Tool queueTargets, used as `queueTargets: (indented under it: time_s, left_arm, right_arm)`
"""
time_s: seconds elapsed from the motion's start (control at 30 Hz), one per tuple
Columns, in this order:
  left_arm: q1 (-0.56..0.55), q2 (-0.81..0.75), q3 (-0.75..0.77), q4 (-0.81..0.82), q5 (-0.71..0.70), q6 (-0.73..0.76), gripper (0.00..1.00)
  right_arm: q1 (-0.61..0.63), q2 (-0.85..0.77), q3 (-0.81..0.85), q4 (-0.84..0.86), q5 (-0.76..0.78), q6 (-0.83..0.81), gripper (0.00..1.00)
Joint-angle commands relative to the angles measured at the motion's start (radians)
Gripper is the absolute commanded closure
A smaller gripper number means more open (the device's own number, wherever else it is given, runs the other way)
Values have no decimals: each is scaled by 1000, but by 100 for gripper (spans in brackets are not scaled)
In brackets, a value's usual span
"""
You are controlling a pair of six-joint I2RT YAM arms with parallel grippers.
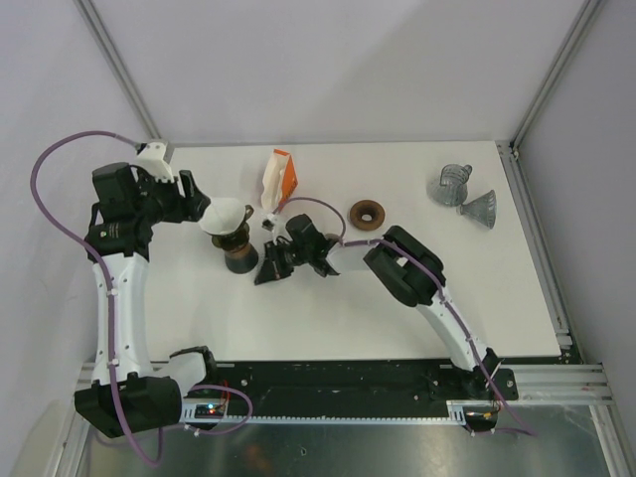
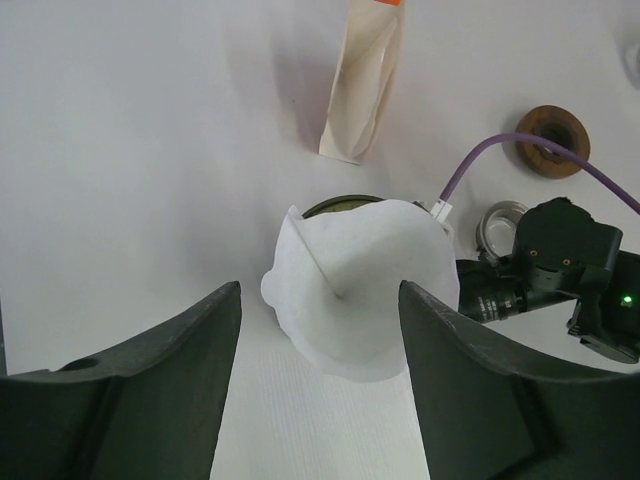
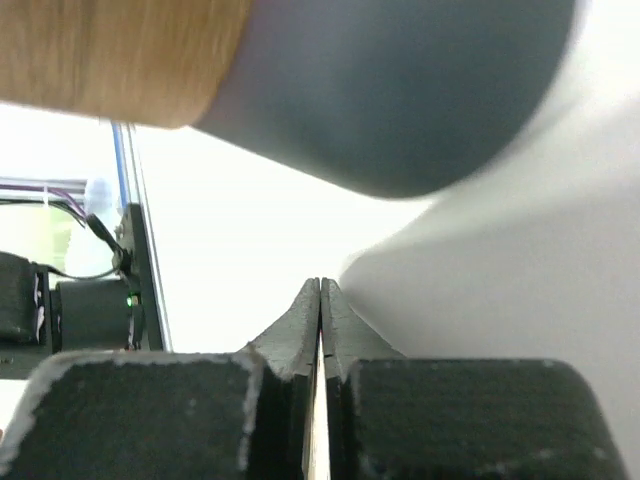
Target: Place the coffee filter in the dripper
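The white paper coffee filter [image 1: 226, 215] sits as an open cone on top of the dark brown dripper [image 1: 240, 256] at the table's middle left. In the left wrist view the filter [image 2: 360, 290] covers most of the dripper, and only a sliver of the dripper's rim [image 2: 340, 205] shows behind it. My left gripper [image 1: 197, 207] is open just left of the filter; its jaws [image 2: 320, 292] stand wide apart and touch nothing. My right gripper [image 1: 266, 270] is shut and empty, low beside the dripper's base. In the right wrist view the gripper [image 3: 320, 285] is pressed shut under a blurred grey and wood-coloured dripper body [image 3: 380, 90].
An orange and white filter packet [image 1: 281, 179] stands behind the dripper, also in the left wrist view [image 2: 362, 85]. A brown ring [image 1: 367, 213] lies mid-table. Two glass drippers [image 1: 454, 184] [image 1: 479, 209] sit at the back right. The right arm's wrist [image 2: 560, 260] is close beside the dripper.
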Motion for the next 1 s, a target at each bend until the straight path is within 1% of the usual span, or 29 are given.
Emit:
queueTargets:
  time_s: [0.0, 0.07, 0.17, 0.33, 0.47, 0.5, 0.6, 0.63, 0.7, 0.77, 0.87, 0.97]
  left_arm:
    - [6, -1, 60, 31, 69, 7, 30]
    - [0, 5, 73, 35, 86, 5, 29]
    - [-19, 16, 92, 41, 93, 3, 27]
    - [-72, 28, 114, 45, 81, 12, 26]
    - [-141, 47, 134, 46, 61, 28, 23]
    - [-158, 53, 139, 46, 55, 33, 21]
    - [-226, 77, 160, 47, 34, 55, 14]
    - [-249, 85, 166, 48, 18, 62, 11]
    - [-295, 105, 179, 48, -18, 79, 8]
    - [-336, 124, 193, 49, -62, 96, 6]
    - [-378, 151, 209, 50, -103, 109, 5]
    - [-392, 166, 217, 52, -114, 113, 5]
  right_arm:
    - [-24, -170, -90, -104, 50, -98, 100]
    - [-30, -233, -120, -190, 87, -153, 98]
    - [-38, -319, -142, -332, 150, -248, 88]
    - [-83, -465, -169, -550, 244, -345, 70]
    - [-135, -622, -174, -695, 448, -433, 56]
    - [-150, -670, -174, -727, 511, -454, 47]
    - [-242, -784, -174, -782, 693, -496, 12]
    - [-283, -819, -174, -793, 744, -505, 6]
    - [-360, -874, -174, -801, 822, -521, 2]
    - [-452, -914, -174, -795, 852, -531, 1]
    - [-603, -932, -173, -763, 801, -529, 1]
    - [-739, -905, -145, -741, 769, -525, 1]
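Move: The dripper, with the paper filter already in it, stands on the carafe about 7 cm to the right of my left hand, level with it fore and aft and some 14 cm lower; the filter box is roughly 16 cm ahead, 14 cm right. From my right hand the dripper is about 5 cm ahead, 4 cm left and 13 cm up. The metal ring lies some 17 cm right, 9 cm ahead of this hand, the wooden ring about 27 cm right, 18 cm ahead, both near its height. I pull my empty right hand away from the carafe, first just rightward, then in a quickening sweep right, up and forward, over 40 cm to the right, spreading the shut fingers wide and swinging them clockwise from pointing left towards forward. Meanwhile my left hand rises slightly and swings about 11 cm right, high past the dripper, turning some 20 degrees clockwise and opening wider. ##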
